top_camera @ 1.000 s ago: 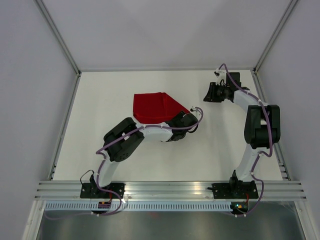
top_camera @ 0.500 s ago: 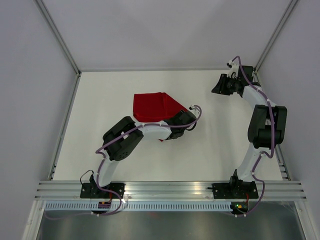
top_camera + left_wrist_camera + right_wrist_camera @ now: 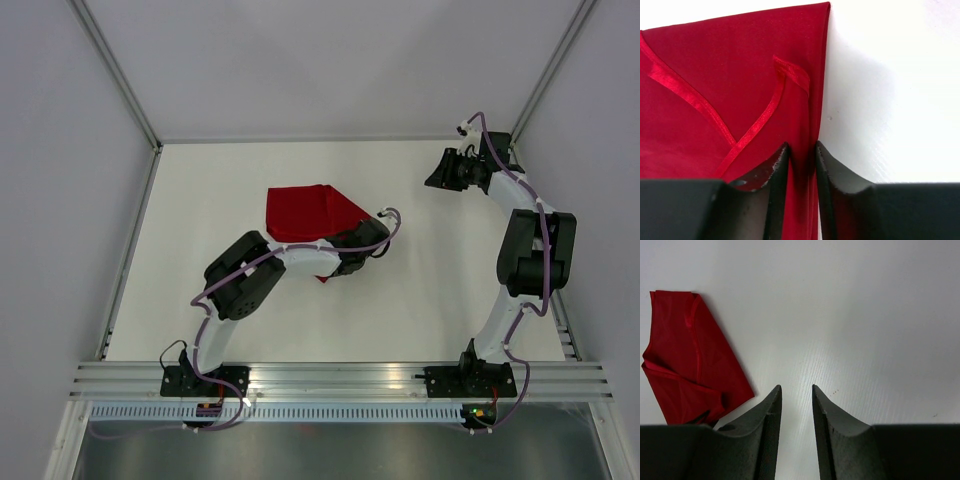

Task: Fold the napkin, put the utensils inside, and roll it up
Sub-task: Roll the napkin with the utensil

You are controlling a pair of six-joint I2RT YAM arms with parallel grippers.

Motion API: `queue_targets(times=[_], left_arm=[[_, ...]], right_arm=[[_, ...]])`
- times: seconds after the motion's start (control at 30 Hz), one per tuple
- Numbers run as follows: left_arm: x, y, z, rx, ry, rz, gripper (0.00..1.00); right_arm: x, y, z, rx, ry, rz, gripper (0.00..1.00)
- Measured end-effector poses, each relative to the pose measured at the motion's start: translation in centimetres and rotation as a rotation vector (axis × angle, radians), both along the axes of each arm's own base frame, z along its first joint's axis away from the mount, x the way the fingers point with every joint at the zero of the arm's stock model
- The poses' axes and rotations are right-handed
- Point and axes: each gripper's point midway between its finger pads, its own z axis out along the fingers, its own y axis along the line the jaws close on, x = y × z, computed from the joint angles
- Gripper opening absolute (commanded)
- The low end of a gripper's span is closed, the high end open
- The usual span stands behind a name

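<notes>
The deep-red napkin (image 3: 300, 212) lies partly folded on the white table, left of centre. Its hemmed flaps cross in the left wrist view, where the napkin (image 3: 730, 90) fills the left half. My left gripper (image 3: 342, 262) reaches down at its near right edge. There my left gripper (image 3: 801, 147) straddles that folded edge, jaws narrow but apart, red cloth showing in the gap. My right gripper (image 3: 435, 175) hovers at the back right, away from the cloth. My right gripper (image 3: 796, 388) is open with bare table between its fingers, and the napkin (image 3: 685, 365) lies far to its left. No utensils are in view.
White table (image 3: 440, 290) bounded by grey walls and metal rails (image 3: 128, 240) at the sides. The left arm's elbow (image 3: 240, 280) lies low over the table in front of the napkin.
My left gripper's jaws have narrowed around the napkin's edge. The right arm has swung back toward the far right corner and is now still.
</notes>
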Motion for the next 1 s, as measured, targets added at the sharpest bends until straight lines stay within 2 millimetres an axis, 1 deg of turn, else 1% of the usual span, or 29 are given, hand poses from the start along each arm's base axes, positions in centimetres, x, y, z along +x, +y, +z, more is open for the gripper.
queue_targets(times=[0.03, 0.1, 0.13, 0.2, 0.23, 0.4, 0.6, 0.73, 0.8, 0.87, 1.0], left_arm=[[0.0, 0.0, -0.1, -0.003, 0.005, -0.004, 0.28], [0.0, -0.2, -0.1, -0.010, 0.015, -0.012, 0.25], [-0.1, -0.2, -0.1, -0.013, 0.022, -0.016, 0.19], [-0.1, -0.3, -0.3, -0.018, 0.040, -0.028, 0.15], [-0.1, -0.3, -0.3, -0.021, 0.048, -0.032, 0.11], [-0.1, -0.4, -0.4, -0.039, 0.087, -0.052, 0.03], [0.1, -0.4, -0.5, -0.063, 0.131, -0.072, 0.02], [0.0, -0.5, -0.4, -0.103, 0.181, -0.102, 0.02], [-0.3, -0.7, -0.4, -0.135, 0.218, -0.127, 0.02], [-0.5, -0.5, -0.4, -0.177, 0.264, -0.147, 0.02], [-2.4, -0.6, -0.3, -0.253, 0.373, -0.216, 0.02]], right_arm=[[0.0, 0.0, 0.0, 0.002, 0.000, 0.001, 0.36], [0.0, 0.1, 0.1, 0.005, -0.001, 0.004, 0.36], [0.0, 0.1, 0.1, 0.006, -0.001, 0.005, 0.36], [-0.1, 0.2, 0.1, 0.010, -0.001, 0.008, 0.36], [-0.1, 0.2, 0.1, 0.011, -0.001, 0.009, 0.35], [-0.1, 0.3, 0.2, 0.018, -0.002, 0.016, 0.35], [-0.3, 0.4, 0.2, 0.013, -0.007, 0.034, 0.34], [-0.9, 0.6, -0.1, -0.005, -0.010, 0.075, 0.33], [-1.5, 0.6, -0.2, -0.022, -0.014, 0.103, 0.34], [-2.3, 0.7, -0.2, -0.041, -0.020, 0.134, 0.33], [-4.4, 1.1, 0.7, -0.074, -0.061, 0.214, 0.34]])
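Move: The left hand's half-open fingers already straddle the napkin's folded near-right edge, with that edge right at the fingertips and about 1 cm below the point between them. The napkin's right corner lies some 7 cm ahead and 7 cm right; its near tip is about 7 cm back and 6 cm left; the main cloth spreads roughly 9 cm ahead and 10 cm left. From the right hand, the edge is about 15 cm back, 24 cm left and 11 cm lower. The left fingers pinch the folded near-right edge, closing from half open to shut while the hand settles barely half a centimetre. Keeping hold, the hand then draws back about 2.5 cm, its wrist tipping down, rolling left side down and swinging clockwise, some 30 degrees in all. Late on, the empty right hand heads back about 4.5 cm, its fingers staying part-open. ##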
